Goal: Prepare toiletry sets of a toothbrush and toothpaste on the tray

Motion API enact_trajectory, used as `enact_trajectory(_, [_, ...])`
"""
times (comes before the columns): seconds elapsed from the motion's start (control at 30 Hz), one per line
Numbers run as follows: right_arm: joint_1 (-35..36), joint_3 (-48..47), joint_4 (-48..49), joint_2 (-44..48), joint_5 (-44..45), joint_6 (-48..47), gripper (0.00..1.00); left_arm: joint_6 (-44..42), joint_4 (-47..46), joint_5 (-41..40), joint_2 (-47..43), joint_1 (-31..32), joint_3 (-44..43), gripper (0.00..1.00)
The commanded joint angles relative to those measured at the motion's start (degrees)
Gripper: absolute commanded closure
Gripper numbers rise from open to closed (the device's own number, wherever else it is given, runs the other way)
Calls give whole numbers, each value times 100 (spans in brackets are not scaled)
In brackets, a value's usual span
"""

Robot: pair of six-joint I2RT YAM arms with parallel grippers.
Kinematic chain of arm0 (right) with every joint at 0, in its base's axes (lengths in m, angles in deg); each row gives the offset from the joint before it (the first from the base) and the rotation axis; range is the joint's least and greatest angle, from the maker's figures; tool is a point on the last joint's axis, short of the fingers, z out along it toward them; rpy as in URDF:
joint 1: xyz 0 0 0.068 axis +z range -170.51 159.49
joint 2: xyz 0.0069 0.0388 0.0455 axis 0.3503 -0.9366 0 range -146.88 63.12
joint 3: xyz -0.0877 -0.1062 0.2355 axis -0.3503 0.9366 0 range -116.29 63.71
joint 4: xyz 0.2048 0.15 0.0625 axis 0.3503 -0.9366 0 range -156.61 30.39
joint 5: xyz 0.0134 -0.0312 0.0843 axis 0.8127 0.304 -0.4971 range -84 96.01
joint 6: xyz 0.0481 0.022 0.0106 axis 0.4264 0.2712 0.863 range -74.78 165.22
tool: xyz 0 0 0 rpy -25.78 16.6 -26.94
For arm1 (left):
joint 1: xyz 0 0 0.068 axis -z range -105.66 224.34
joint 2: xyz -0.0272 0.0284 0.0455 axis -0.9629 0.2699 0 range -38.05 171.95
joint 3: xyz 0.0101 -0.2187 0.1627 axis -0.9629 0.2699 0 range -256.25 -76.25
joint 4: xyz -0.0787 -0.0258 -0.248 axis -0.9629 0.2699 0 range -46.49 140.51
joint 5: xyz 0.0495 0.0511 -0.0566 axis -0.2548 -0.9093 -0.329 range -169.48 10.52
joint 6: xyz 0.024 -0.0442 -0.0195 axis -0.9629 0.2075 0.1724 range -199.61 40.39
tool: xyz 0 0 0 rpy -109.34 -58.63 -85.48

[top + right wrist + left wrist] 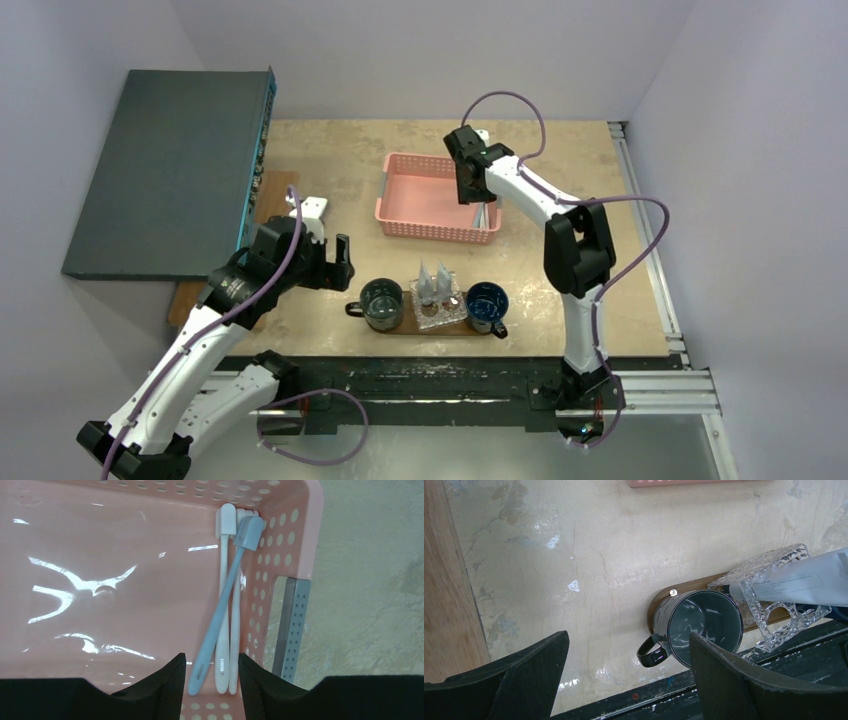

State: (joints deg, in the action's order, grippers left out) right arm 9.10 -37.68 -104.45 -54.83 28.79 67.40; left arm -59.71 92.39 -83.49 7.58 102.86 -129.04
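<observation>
Three toothbrushes lie along the right wall of the pink basket (125,580): a pale blue one (222,607) crossing over two white ones (223,630). My right gripper (211,680) is open, its fingers either side of the handle ends without touching them; from above it (470,188) hangs over the basket's right end. The dark brown tray (410,322) lies near the front edge. On it stands a clear glass holder (440,305) with white toothpaste tubes (434,283). My left gripper (629,672) is open and empty, left of the tray (658,605).
A dark grey mug (381,303) and a blue mug (487,303) stand on the tray's two ends. A large grey box (170,170) fills the back left. A metal rail (640,230) runs along the table's right edge.
</observation>
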Motion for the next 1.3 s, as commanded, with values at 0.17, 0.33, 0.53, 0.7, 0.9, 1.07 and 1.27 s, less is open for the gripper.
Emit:
enact_trajectory(0.17, [-252,-558,49,-600,-115,246,54,-140,-198,80,49,-32,-40,11])
enact_trajectory(0.33, [-360,-704,47,-877,-203,295,54,-153,-198,80,107,-31,-44,11])
enact_trajectory(0.53, [-433,-786,83,-1107,-395,280,55,-164,-197,71,164,-33,-56,11])
enact_trajectory(0.7, [-447,-651,219,-1104,-523,279,64,-170,-189,67,191,-35,-55,11])
enact_trajectory(0.9, [-443,-529,301,-1037,-543,231,81,-164,-198,91,218,-39,-65,11])
enact_trajectory(1.07, [-445,-484,331,-1004,-565,198,95,-164,-196,102,236,-39,-75,11])
enact_trajectory(1.27, [-440,-454,401,-856,-497,109,100,-179,-193,93,227,-37,-73,11])
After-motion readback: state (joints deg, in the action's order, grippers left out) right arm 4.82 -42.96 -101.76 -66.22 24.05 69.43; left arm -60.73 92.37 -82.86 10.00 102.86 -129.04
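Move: The blue toothbrush lies slanted on the basket floor, its middle about 2 cm ahead of the right hand, 1 cm to its right and 7 cm below. White toothbrushes lie beside and under it, some 2 cm right of the hand, 2 cm ahead and 8 cm down. The basket's right wall is roughly 5 cm to the right, 2 cm ahead and 5 cm down. From the left hand, the blue toothbrush is about 23 cm ahead, 27 cm right and 16 cm lower. The right fingers close from about half open and pinch the blue toothbrush's handle a little below its head. To get there the hand first sinks about 6 cm into the basket, easing some 3 cm forward and slightly right while its fingers tip a few degrees further back under, then stays low and edges slightly left as they shut. ##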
